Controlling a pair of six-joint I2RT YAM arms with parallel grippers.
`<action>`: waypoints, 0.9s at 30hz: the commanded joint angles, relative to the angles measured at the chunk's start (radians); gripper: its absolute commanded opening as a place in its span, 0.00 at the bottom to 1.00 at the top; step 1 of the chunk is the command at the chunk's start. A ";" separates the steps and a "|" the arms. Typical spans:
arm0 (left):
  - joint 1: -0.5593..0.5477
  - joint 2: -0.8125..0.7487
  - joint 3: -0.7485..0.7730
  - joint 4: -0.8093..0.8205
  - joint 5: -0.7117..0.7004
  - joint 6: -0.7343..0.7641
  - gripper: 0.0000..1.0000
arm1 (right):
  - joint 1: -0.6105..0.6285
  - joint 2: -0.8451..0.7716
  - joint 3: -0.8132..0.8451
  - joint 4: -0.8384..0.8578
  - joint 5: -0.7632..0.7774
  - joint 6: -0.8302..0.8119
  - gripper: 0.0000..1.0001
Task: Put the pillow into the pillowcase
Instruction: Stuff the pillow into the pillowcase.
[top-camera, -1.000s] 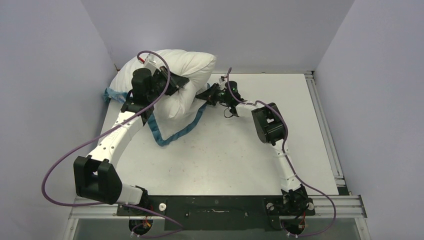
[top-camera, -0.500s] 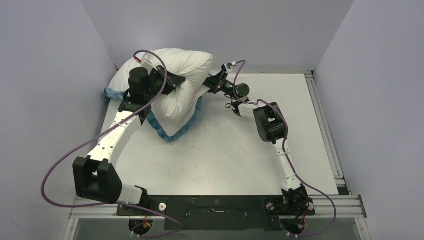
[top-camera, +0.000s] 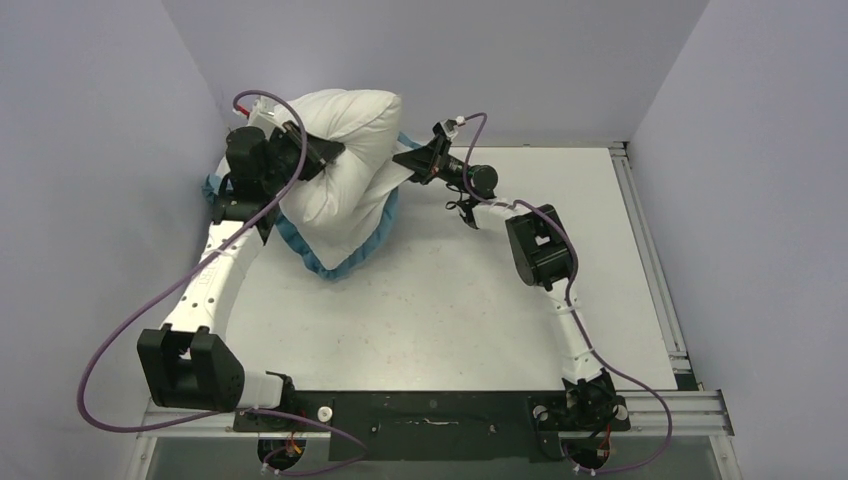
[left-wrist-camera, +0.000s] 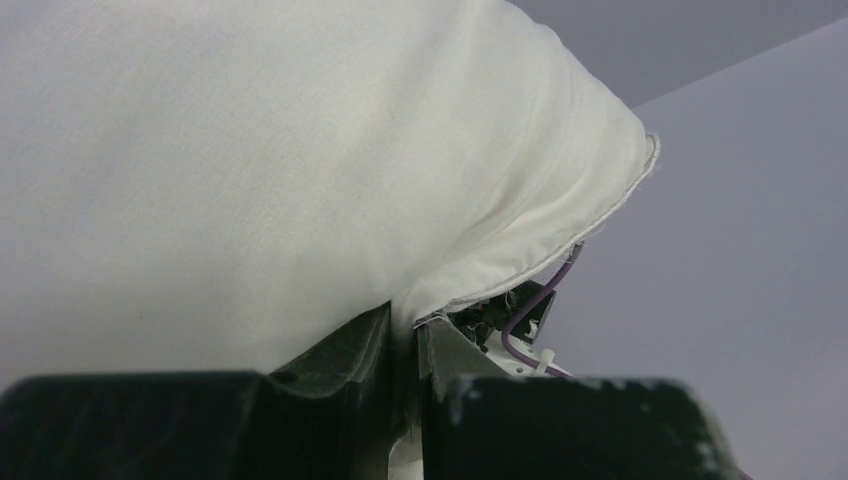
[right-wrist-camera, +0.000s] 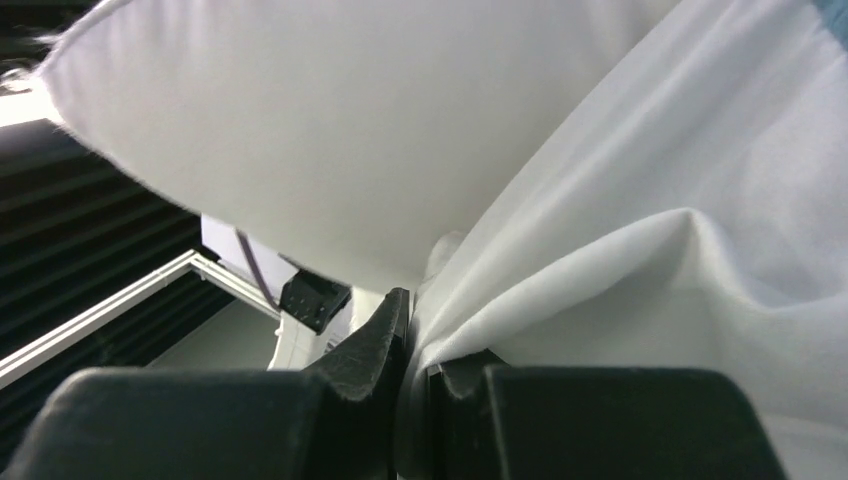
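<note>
The plump white pillow (top-camera: 345, 140) is raised at the back left of the table, its lower part sitting inside the pillowcase (top-camera: 340, 262), whose blue ruffled edge loops below and beside it. My left gripper (top-camera: 322, 155) is shut on a fold of the pillow's fabric; in the left wrist view the pillow (left-wrist-camera: 300, 170) bulges above the pinching gripper (left-wrist-camera: 408, 335). My right gripper (top-camera: 407, 163) is shut on the pillowcase's rim at the pillow's right side. In the right wrist view, thin white pillowcase cloth (right-wrist-camera: 650, 250) runs into the gripper (right-wrist-camera: 418, 335), with the pillow (right-wrist-camera: 350, 120) above it.
The white table (top-camera: 470, 300) lies between close lavender walls on the left, back and right. A metal rail (top-camera: 645, 250) runs along the table's right edge. A bit of blue cloth (top-camera: 212, 188) pokes out by the left wall. Purple cables loop off both arms.
My left gripper has carried the pillow up and to the left, toward the wall. My right gripper rose toward the back with the pillowcase rim, and the blue loop shifted left.
</note>
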 joint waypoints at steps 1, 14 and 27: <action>0.095 -0.034 0.069 -0.056 -0.092 0.071 0.00 | 0.005 -0.170 0.043 0.333 -0.006 0.029 0.05; 0.094 0.024 0.117 -0.245 -0.099 0.347 0.00 | 0.009 -0.189 0.036 0.318 -0.007 0.028 0.05; 0.051 -0.084 0.201 -0.349 0.120 0.412 0.77 | 0.017 -0.228 -0.163 0.125 -0.009 -0.135 0.05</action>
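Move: The left hand still pinches the pillow, whose free corner stands about 7 cm ahead, 11 cm to its right and 4 cm higher. The near corner of the pillowcase's blue hem hangs roughly 15 cm back, 3 cm left and 28 cm below. The right hand keeps a pinch on the pillowcase; the pillow's free corner lies about 7 cm ahead of it, 1 cm left and 10 cm above, the hem's near corner 17 cm back, 16 cm left and 20 cm below. Upward first, the right hand lifts its pinch of pillowcase about 8 cm while drawing back some 3 cm, pauses beside the pillow's corner, then lowers it roughly 5 cm, still shut. The left hand tugs the pillow left 3 cm and slightly up, sinks again with a 15-degree roll, then opens wide, letting go as it backs off 3 cm and turns a little clockwise. ##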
